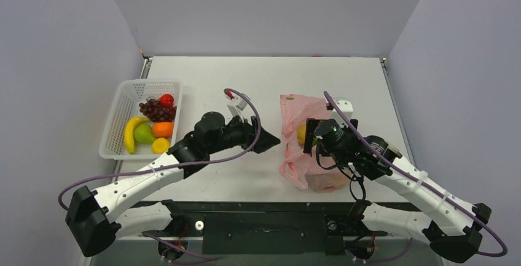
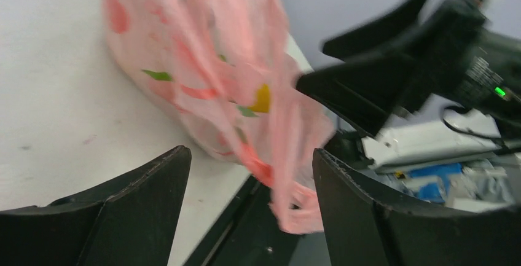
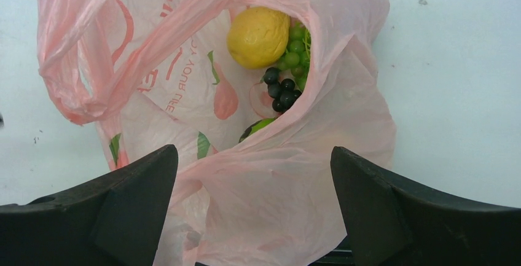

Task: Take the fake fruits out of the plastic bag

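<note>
The pink plastic bag [image 1: 296, 113] lies on the table between my arms, its mouth gaping in the right wrist view [image 3: 289, 174]. Inside it I see a yellow lemon [image 3: 258, 37], green grapes [image 3: 297, 48], dark grapes [image 3: 281, 91] and a bit of a green fruit [image 3: 262, 126]. My right gripper [image 3: 254, 152] hovers open over the bag's near film, holding nothing. Just left of the bag is my left gripper [image 1: 271, 140], open; a blurred loop of the bag [image 2: 295, 198] hangs between its fingers, ungripped. Other fruits sit in the basket.
A white mesh basket [image 1: 121, 103] at the left holds a banana [image 1: 129, 134], a green pear [image 1: 145, 134], an orange [image 1: 163, 129], purple grapes [image 1: 157, 111] and a red fruit [image 1: 166, 100]. The bag stops just short of the table's near edge [image 1: 258, 203].
</note>
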Tool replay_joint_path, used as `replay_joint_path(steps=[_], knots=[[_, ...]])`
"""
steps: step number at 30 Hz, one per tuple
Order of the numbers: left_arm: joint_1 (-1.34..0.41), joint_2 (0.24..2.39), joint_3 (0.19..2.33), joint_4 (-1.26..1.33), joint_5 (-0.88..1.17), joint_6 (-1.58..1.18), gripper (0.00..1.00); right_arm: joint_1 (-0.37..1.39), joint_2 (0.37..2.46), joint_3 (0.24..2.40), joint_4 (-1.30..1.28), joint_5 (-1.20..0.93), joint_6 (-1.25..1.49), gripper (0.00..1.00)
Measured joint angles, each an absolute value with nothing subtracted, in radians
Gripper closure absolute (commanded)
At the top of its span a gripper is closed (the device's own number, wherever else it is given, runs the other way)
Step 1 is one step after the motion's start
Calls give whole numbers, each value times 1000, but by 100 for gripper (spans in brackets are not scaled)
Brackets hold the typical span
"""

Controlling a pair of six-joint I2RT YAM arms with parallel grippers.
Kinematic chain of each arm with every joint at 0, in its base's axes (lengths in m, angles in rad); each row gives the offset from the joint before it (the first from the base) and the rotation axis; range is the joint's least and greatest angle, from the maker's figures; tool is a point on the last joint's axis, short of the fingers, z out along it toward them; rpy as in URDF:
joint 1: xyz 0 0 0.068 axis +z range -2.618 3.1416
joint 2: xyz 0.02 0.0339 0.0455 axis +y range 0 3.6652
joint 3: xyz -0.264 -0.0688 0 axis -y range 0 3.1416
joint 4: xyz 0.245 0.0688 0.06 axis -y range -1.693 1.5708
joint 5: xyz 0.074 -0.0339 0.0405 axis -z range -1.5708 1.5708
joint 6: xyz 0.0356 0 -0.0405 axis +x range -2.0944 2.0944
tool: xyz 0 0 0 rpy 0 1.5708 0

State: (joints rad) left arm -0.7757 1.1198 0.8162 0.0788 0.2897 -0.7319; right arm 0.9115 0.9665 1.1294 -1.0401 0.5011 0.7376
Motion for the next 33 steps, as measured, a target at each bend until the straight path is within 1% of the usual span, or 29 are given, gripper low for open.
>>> replay_joint_path(steps=[3,6,10,14,16,17,18,19,20,21,22,26,33], knots=[[-926,1081,817,65,204,-729,31,883,966,1130,-1028,498,722,10],[-1071,1101,837,49,105,-723,34,848,966,1130,-1021,495,705,10],[-1158,1185,880,-10,-22,-709,39,796,957,1130,-1018,478,677,10],[-1219,1258,931,-94,-130,-669,49,758,936,1130,-1018,460,658,11],[-1238,1272,951,-121,-156,-651,61,746,925,1130,-1018,453,652,11],[-1243,1274,960,-127,-162,-644,74,741,920,1130,-1018,449,648,12],[-1246,1276,968,-133,-168,-637,83,738,917,1130,-1017,446,645,12],[-1247,1276,973,-135,-172,-635,86,736,915,1130,-1017,442,643,12],[-1248,1276,979,-138,-175,-629,93,732,914,1129,-1017,438,640,13],[-1250,1276,983,-136,-177,-623,97,731,914,1129,-1017,435,640,13],[-1251,1276,984,-133,-177,-621,100,728,914,1129,-1017,430,640,14],[-1286,1272,984,-109,-179,-586,100,708,914,1129,-1018,403,639,14],[-1425,1272,1029,-58,-179,-440,100,674,927,1137,-1044,326,633,13]])
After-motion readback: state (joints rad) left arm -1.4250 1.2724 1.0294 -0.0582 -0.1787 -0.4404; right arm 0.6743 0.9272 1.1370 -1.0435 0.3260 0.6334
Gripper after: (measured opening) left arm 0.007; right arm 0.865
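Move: The pink bag's near handle strip lies roughly 8 cm back, 7 cm to the right and 5 cm below the left hand. Inside the bag, the yellow fruit is about 9 cm ahead of that hand, 12 cm right and 14 cm down, with the green grapes some 5 cm to the right of the fruit and 2 cm nearer. From the right hand, the handle strip is about 4 cm back, 7 cm left and 2 cm lower. Back and to the right goes the left hand, first about 8 cm back while dipping some 5 cm with its fingertips tilting down, onto the bag's near handle strip. Its open fingers shut and pinch the plastic, then draw it another 6 cm back, rightward and up as the wrist swings clockwise. The right hand, wide open above the bag, eases some 3 cm right. ##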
